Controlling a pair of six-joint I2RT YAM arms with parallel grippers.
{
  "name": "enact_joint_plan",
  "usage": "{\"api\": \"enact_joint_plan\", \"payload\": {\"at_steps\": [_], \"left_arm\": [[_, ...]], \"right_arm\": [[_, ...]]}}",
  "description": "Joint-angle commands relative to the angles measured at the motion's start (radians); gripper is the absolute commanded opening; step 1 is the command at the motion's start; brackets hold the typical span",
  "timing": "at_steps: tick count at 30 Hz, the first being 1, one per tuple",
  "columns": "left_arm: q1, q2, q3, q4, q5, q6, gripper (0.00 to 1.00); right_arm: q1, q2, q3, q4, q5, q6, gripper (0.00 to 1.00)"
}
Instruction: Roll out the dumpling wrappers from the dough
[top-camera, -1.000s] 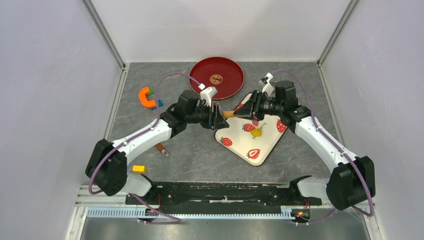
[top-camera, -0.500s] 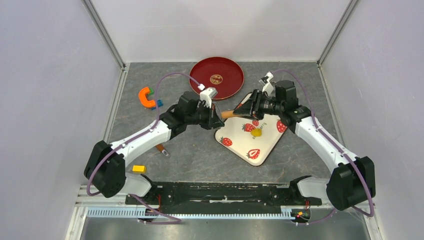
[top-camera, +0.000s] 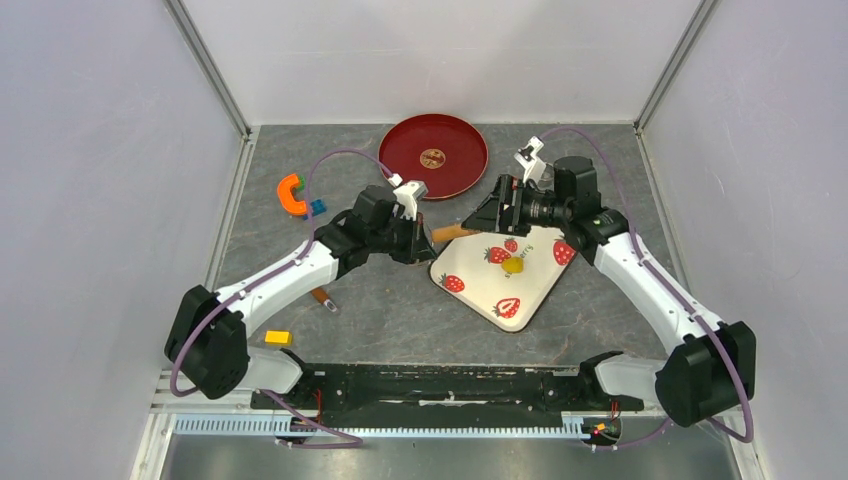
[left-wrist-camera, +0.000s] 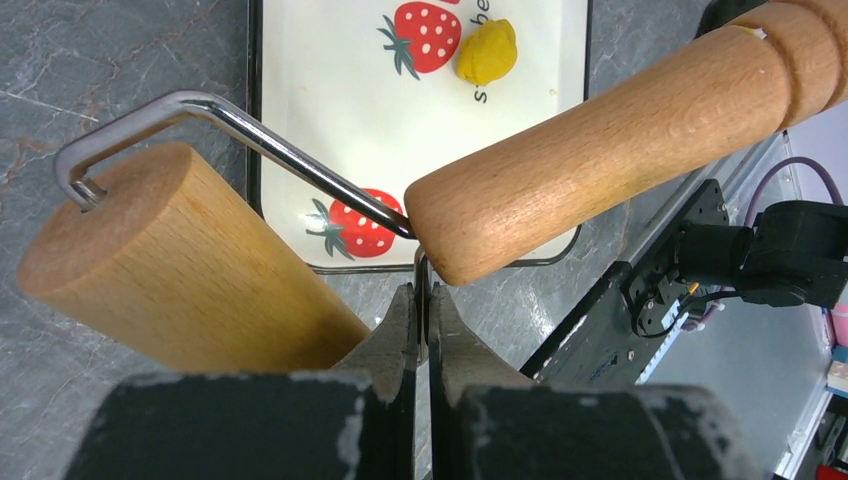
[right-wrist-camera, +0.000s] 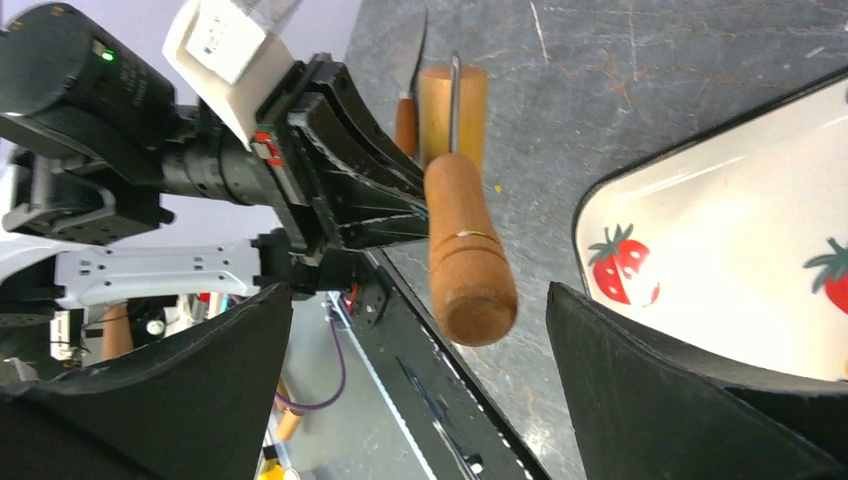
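A wooden roller hangs between the two arms, with a drum (left-wrist-camera: 190, 270), a bent metal wire (left-wrist-camera: 250, 125) and a long handle (left-wrist-camera: 600, 140). My left gripper (left-wrist-camera: 422, 290) is shut on the wire just behind the handle's end; from above it (top-camera: 425, 236) sits left of the handle (top-camera: 452, 232). My right gripper (right-wrist-camera: 418, 297) is open, its wide fingers either side of the handle's (right-wrist-camera: 465, 250) free end without touching it. A yellow lump of dough (top-camera: 512, 265) lies on the strawberry tray (top-camera: 490, 287), also seen from the left wrist as the dough (left-wrist-camera: 486, 52). The dumpling wrappers are out of view.
A red plate (top-camera: 433, 155) stands at the back. An orange C-shaped piece (top-camera: 292, 195) with a blue block (top-camera: 318, 207) lies at the left. A small knife (top-camera: 322, 298) and a yellow block (top-camera: 278, 338) lie near the left arm. Walls close off three sides.
My left gripper closed on the roller's wire. My right gripper opened and let go of the handle, drawing back a little. The roller shifted slightly left with the left arm.
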Motion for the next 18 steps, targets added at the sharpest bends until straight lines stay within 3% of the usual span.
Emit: {"api": "enact_joint_plan", "payload": {"at_steps": [1, 8, 13, 18], "left_arm": [[0.0, -0.045, 0.025, 0.015, 0.011, 0.012, 0.02], [0.001, -0.049, 0.025, -0.004, 0.02, 0.025, 0.02], [0.001, -0.045, 0.024, -0.01, 0.021, 0.029, 0.02], [0.001, -0.044, 0.024, -0.01, 0.021, 0.032, 0.02]], "right_arm": [[0.01, 0.029, 0.054, -0.057, 0.03, -0.102, 0.98], [0.045, 0.135, 0.113, -0.05, -0.005, -0.109, 0.95], [0.083, 0.194, 0.161, -0.053, 0.025, -0.099, 0.69], [0.114, 0.229, 0.172, -0.05, 0.036, -0.087, 0.55]]}}
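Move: Between the right hand's wide-open fingertips sits the free end of the roller's handle; the handle's middle lies about 4 cm to the left, 4 cm lower and 1 cm back. The strawberry tray's middle is roughly 23 cm below, 9 cm right and 6 cm back. From the left hand, pinching the wire frame, the handle's middle is some 6 cm right, 1 cm ahead and 4 cm up, and the wooden roller about 3 cm left, 1 cm back and 5 cm below. Sinking about 3.5 cm first, the right hand then slides some 3.5 cm left, edging forward about 1 cm, so its fingers straddle the handle farther in from the free end, towards the left hand. Late on they narrow from wide open to a bit over half, not yet visibly gripping. The left hand keeps its pinch on the wire frame, nearly still. ##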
